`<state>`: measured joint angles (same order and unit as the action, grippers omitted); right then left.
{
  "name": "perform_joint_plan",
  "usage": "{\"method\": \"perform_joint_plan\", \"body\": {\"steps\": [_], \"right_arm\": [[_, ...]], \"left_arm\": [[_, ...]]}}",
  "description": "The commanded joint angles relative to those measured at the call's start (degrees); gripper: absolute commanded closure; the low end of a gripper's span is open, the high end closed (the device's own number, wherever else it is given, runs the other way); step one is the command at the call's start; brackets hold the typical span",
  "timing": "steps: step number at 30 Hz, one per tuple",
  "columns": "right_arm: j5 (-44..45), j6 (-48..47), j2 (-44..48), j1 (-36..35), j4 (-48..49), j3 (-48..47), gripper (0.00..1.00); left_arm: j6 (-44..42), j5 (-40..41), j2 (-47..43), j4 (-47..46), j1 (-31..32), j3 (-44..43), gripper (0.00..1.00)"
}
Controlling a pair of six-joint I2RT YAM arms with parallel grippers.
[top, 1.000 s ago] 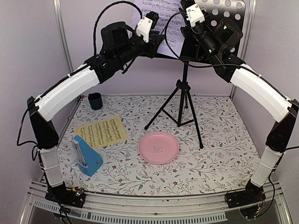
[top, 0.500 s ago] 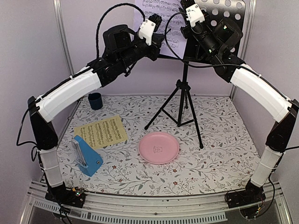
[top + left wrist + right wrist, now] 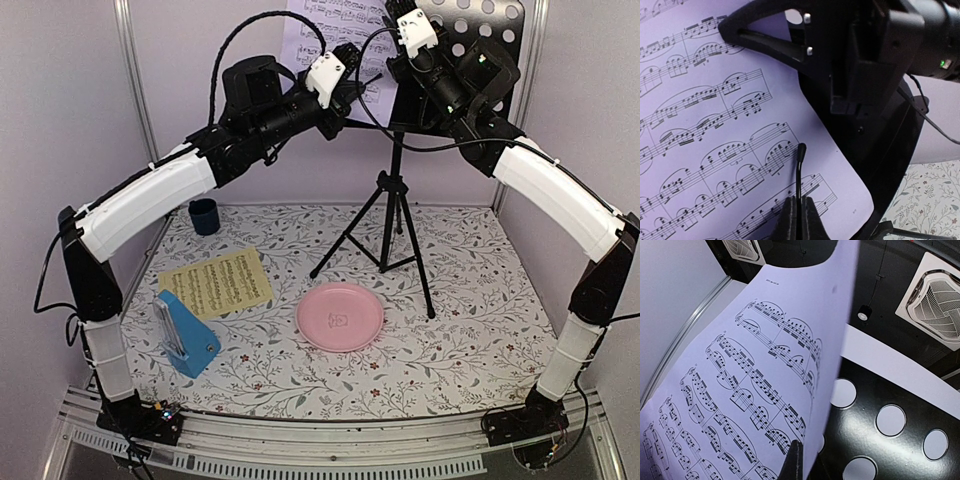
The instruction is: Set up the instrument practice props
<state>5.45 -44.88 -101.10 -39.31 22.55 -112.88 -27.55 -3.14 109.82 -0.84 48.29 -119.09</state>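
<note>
The black music stand (image 3: 392, 200) rises at the back, and its perforated desk (image 3: 900, 450) fills the right of the right wrist view. A lilac sheet of music (image 3: 322, 25) is held up against the desk's left side. My right gripper (image 3: 797, 464) is shut on that sheet's (image 3: 760, 360) edge. My left gripper (image 3: 799, 216) is shut on the stand's thin black wire page holder (image 3: 799, 167), which lies over the lilac sheet (image 3: 715, 125). On the table at the left lie the yellow sheet (image 3: 215, 282) and the blue metronome (image 3: 187, 333), both untouched.
A pink round plate (image 3: 340, 316) sits in front of the stand's tripod legs (image 3: 345, 245). A small dark blue cup (image 3: 204, 216) stands at the back left. Both arms are raised high and crowd together at the desk; a metal frame post (image 3: 135, 70) runs up the back left.
My left gripper has closed on the wire page holder and shifted right toward the stand. The right gripper keeps its hold on the lilac sheet without moving.
</note>
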Motion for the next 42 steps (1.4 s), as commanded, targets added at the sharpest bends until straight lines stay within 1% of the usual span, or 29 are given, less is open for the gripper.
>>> {"method": "perform_joint_plan", "body": {"steps": [1,8,9,10,12,14,16,19,20,24,26,30,35,37,42], "right_arm": [[0.0,-0.2,0.3,0.5,1.5,-1.6,1.00],[-0.1,-0.1,0.3,0.5,1.5,-1.5,1.00],[-0.1,-0.1,0.3,0.5,1.5,-1.6,1.00],[-0.2,-0.1,0.4,0.5,1.5,-1.6,1.00],[-0.3,-0.2,0.4,0.5,1.4,-1.4,1.00],[-0.2,-0.4,0.5,0.5,1.4,-1.3,1.00],[-0.3,-0.5,0.7,0.5,1.5,-1.1,1.00],[-0.5,-0.7,1.0,0.5,1.6,-0.8,1.00],[-0.6,-0.8,1.1,0.5,1.6,-0.6,1.00],[-0.7,-1.1,1.4,0.5,2.1,0.2,1.00],[-0.8,-1.4,1.7,0.5,2.4,0.6,1.00],[-1.0,-1.6,2.0,0.5,3.0,1.2,1.00],[-1.3,-1.7,2.0,0.5,3.2,1.4,1.00],[-1.4,-1.8,2.1,0.5,3.2,1.5,1.00],[-1.6,-1.9,2.1,0.5,3.2,1.7,1.00]], "left_arm": [[-5.6,-4.3,0.6,6.2,1.5,-1.3,1.00],[-8.8,-3.4,2.0,8.0,1.6,-2.6,1.00],[-9.0,-3.5,2.1,8.1,1.6,-2.6,0.97],[-9.3,-3.4,2.0,8.2,1.8,-2.6,0.93],[-9.4,-3.2,2.0,8.2,2.0,-2.5,0.77],[-9.4,-3.2,1.4,8.1,2.2,-1.9,0.65],[-9.0,-3.0,0.0,7.3,2.4,-0.1,0.56],[-7.4,-2.4,-3.5,4.9,2.4,4.5,0.48],[-6.7,-2.2,-5.9,3.8,2.5,6.8,0.46],[-2.3,-2.1,-15.0,-2.8,2.2,18.8,0.40],[1.9,-1.2,-19.0,-6.0,1.0,24.3,0.39],[12.2,-2.3,-24.7,-10.8,-5.2,29.2,0.38],[23.4,-7.8,-25.3,-11.5,-13.9,27.8,0.38],[25.9,-10.9,-23.9,-10.8,-16.3,25.6,0.36],[30.4,-18.2,-18.7,-8.9,-21.0,19.5,0.35]]}}
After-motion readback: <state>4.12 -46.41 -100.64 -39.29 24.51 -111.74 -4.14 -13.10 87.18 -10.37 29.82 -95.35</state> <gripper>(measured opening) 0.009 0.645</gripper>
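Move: Still shut on the thin black holder arm near its free end, the left fingers stand at the lower right part of the sheet music, whose middle lies about 5 cm to their left, 4 cm farther out and 8 cm up. The stand plate behind it has its middle some 9 cm right of the left hand, 5 cm out and 6 cm up. From the right hand, the sheet's middle is about 9 cm left, 1 cm nearer and 5 cm lower. Letting go of the holder arm, the left hand barely shifts at first, its fingers opening well apart as it backs off about 5 cm back and down. It then swings some 17 cm left, rising about 9 cm and coming forward again, clear of the sheet, left side rolling down. The right hand stays put, still pinching the sheet's right edge. ##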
